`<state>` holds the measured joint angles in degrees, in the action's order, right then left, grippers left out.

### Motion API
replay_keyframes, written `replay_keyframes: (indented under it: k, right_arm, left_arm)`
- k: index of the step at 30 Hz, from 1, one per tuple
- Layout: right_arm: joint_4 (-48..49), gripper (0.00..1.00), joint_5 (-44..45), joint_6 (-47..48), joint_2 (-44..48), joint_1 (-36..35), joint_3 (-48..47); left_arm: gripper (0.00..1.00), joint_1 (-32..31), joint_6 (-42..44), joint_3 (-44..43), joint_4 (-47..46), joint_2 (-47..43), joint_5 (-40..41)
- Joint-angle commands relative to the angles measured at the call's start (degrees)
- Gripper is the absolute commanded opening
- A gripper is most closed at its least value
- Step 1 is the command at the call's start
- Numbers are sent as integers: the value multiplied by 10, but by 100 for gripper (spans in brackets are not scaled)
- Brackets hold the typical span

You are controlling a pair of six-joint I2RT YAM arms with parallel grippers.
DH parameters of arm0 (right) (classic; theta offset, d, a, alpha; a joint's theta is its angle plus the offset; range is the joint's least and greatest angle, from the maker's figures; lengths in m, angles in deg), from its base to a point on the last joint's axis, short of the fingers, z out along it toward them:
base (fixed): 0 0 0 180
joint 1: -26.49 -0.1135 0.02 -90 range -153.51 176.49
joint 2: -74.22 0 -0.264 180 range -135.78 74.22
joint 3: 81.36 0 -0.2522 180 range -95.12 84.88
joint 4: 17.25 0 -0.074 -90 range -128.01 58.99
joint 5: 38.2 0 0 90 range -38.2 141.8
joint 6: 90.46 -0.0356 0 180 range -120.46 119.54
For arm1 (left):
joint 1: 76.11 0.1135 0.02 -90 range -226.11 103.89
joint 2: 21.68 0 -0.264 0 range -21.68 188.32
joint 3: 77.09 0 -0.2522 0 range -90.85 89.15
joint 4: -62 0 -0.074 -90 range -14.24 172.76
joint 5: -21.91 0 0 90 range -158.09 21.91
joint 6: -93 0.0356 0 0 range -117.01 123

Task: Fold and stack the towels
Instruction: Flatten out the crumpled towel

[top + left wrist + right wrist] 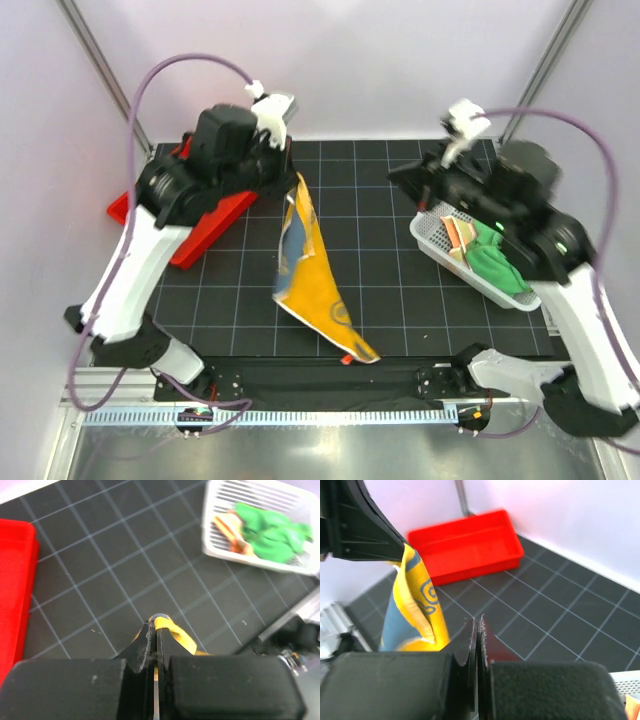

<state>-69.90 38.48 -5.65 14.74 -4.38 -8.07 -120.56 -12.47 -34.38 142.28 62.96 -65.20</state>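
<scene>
The yellow-orange towel (312, 290) hangs by one corner from my left gripper (296, 176), which is shut on it above the mat. Its lower end rests on the mat near the front edge. In the left wrist view the yellow hem (175, 632) sticks out between the closed fingers of the left gripper (156, 620). My right gripper (400, 175) hovers to the towel's right, shut with nothing in it, its tip (479, 622) well away from the hanging towel (417, 600). The green towel (495, 260) and the striped dotted towel (458, 232) lie crumpled in the basket.
A white perforated basket (430, 236) stands at the right of the mat, under the right arm. The red tray (215, 228) lies at the back left, partly under the left arm. A metal rail runs along the front edge.
</scene>
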Motion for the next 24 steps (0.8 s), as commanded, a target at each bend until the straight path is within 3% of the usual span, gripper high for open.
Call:
replay_keyframes:
  k: [1, 3, 4, 7, 12, 15, 19, 24]
  right_arm:
    - [8, 1, 37, 28, -101, 4, -33]
    - [2, 6, 0, 0, -133, 4, -25]
    - [28, 21, -28, -10, -132, 2, -2]
    - [122, 38, -28, -74, -98, -3, 142]
    - [239, 44, 42, -225, -47, -30, 353]
    - [381, 52, 51, -257, -39, -62, 449]
    - [456, 53, 44, -209, -108, -89, 485]
    - [490, 52, 23, -178, -202, -89, 456]
  left_arm:
    - [0, 50, 32, -56, 0, 72, -70]
    - [0, 52, 45, -35, -5, 82, -72]
    - [0, 53, 47, -16, -10, 79, -69]
    - [0, 71, 35, 108, -63, 58, -68]
    - [0, 137, -26, 243, -141, 33, -134]
    - [0, 153, -34, 285, -165, 36, -148]
    - [0, 170, -40, 310, -181, 47, -170]
    - [0, 184, -26, 312, -175, 64, -163]
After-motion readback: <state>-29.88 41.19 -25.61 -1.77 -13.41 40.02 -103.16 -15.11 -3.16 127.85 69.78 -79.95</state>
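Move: The left hand holds the towel by its top corner; the hanging cloth's middle is some 18 cm below that hand, 6 cm back and 3 cm to the right, its lower end swung back. From the empty right hand that same middle lies about 16 cm to the left, 4 cm back and 22 cm down. The red bin is roughly 22 cm ahead of the left hand, 29 cm left and 40 cm down; the white basket is about 12 cm ahead of the right hand, 27 cm right and 42 cm down. With its fingers opening from shut to about half, the right hand swings briefly forward and then drops some 32 cm, tipping its fingers down by about 35 degrees and working about 10 cm left to the hanging towel's right edge. The left hand keeps its pinch on the top corner as it goes forward and then mostly down towards the table, about 20 cm lower, its fingers tipping down too and stopping there while the right hand comes on. ##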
